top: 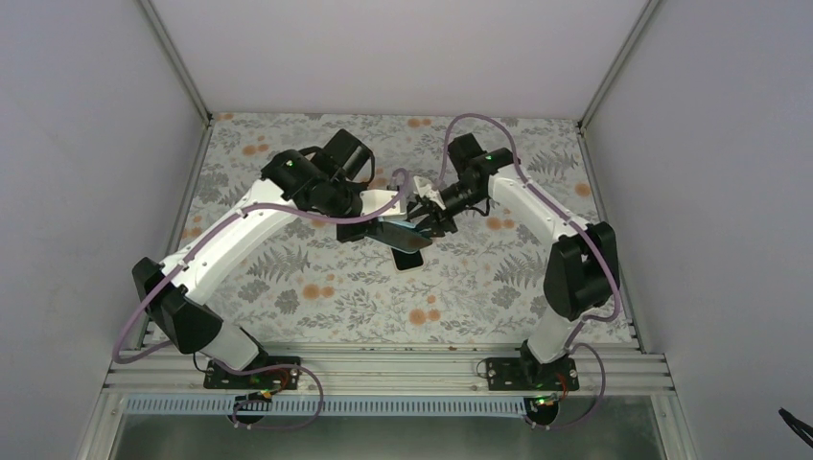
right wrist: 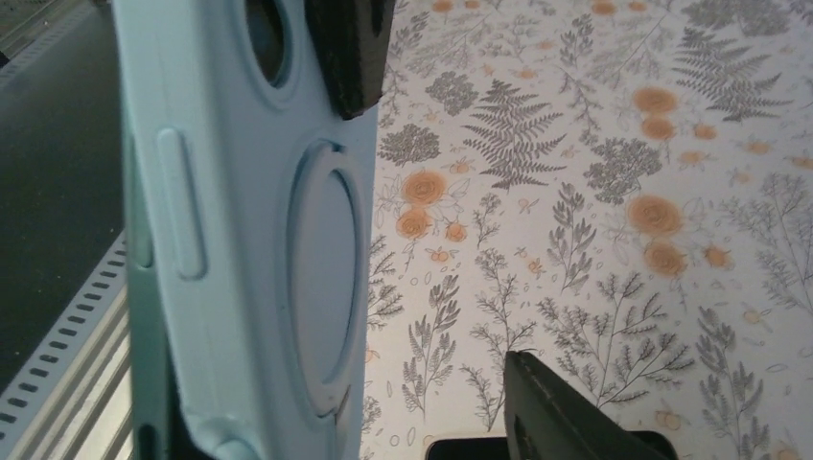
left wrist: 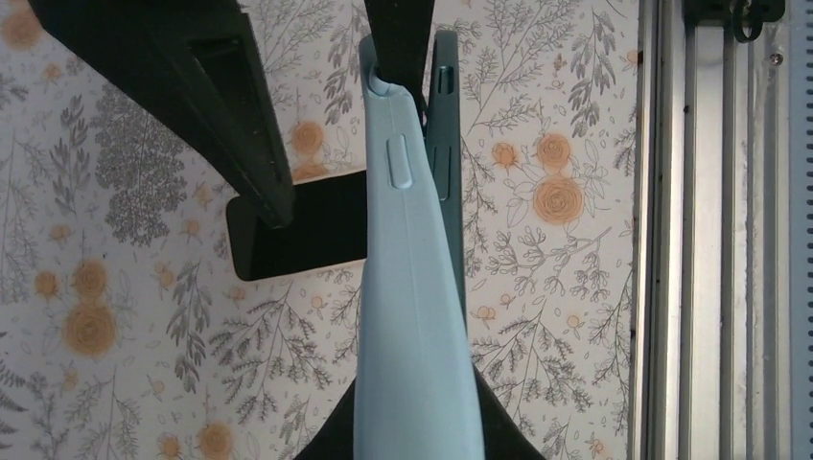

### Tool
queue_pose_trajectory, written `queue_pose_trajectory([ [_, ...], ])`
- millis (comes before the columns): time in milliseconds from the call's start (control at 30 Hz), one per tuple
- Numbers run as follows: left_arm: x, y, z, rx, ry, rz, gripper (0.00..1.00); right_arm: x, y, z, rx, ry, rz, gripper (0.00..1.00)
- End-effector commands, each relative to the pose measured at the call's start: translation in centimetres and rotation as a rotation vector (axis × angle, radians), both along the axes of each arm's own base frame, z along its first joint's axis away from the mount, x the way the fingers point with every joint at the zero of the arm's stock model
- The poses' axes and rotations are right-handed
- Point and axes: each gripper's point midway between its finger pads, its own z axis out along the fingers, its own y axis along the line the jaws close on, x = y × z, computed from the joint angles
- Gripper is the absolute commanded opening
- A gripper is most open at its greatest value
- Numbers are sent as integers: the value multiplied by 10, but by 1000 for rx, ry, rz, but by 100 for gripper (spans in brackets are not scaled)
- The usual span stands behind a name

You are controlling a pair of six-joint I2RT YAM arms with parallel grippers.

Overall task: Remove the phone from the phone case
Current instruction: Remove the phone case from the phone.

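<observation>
The light blue phone case [left wrist: 407, 287] is held on edge above the table, empty. My left gripper [left wrist: 412, 426] is shut on its lower end, one dark finger on each side. The case also shows in the top view [top: 398, 231] and the right wrist view [right wrist: 240, 240]. My right gripper [top: 429, 217] is open at the case's other end. One of its fingers [left wrist: 398, 38] sits against the case's inner side, the other finger [right wrist: 566, 412] stands well apart. The black phone [top: 407, 259] lies flat on the table below the case, out of it [left wrist: 297, 230].
The floral table cover [top: 316, 297] spreads around the phone. A metal rail [left wrist: 709, 240] runs along the near table edge. Grey walls enclose the table on three sides.
</observation>
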Motion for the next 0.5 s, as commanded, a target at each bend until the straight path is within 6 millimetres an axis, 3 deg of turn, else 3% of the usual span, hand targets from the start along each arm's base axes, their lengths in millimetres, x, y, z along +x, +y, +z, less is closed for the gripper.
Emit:
queue_pose_trajectory([
  [0,115,-39,98,-308,-536,163,2,-85,30,55,188,295,200,40],
  [167,124,-27,104,-322,-550,179,2,-90,26,63,194,269,202,24],
  [267,128,-20,94,-293,-535,175,2,-90,25,62,173,257,195,4],
  [400,128,-14,83,-269,-481,173,3,-94,18,65,153,225,184,3],
  [467,123,-15,81,-270,-466,160,8,-93,17,65,140,222,173,3],
])
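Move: I already hold the cased phone on edge by its left end in my left hand. Its middle lies about 6 cm to the right of that hand and some 2 cm lower, roughly 1 cm back. From my half-open right hand, the middle of the phone case lies about 4 cm to the left and 1 cm above, level fore and aft. The table phone lies some 8 cm ahead, 9 cm right and 24 cm below my left hand. I shut my right fingers from about half open onto the phone case's right-hand end, one finger on its back side and the other at the rim on the screen side, keeping that hand nearly in place but for a rise of about 1 cm. Meanwhile my left hand keeps its grip and carries the cased phone about 2 cm forward and slightly left. ##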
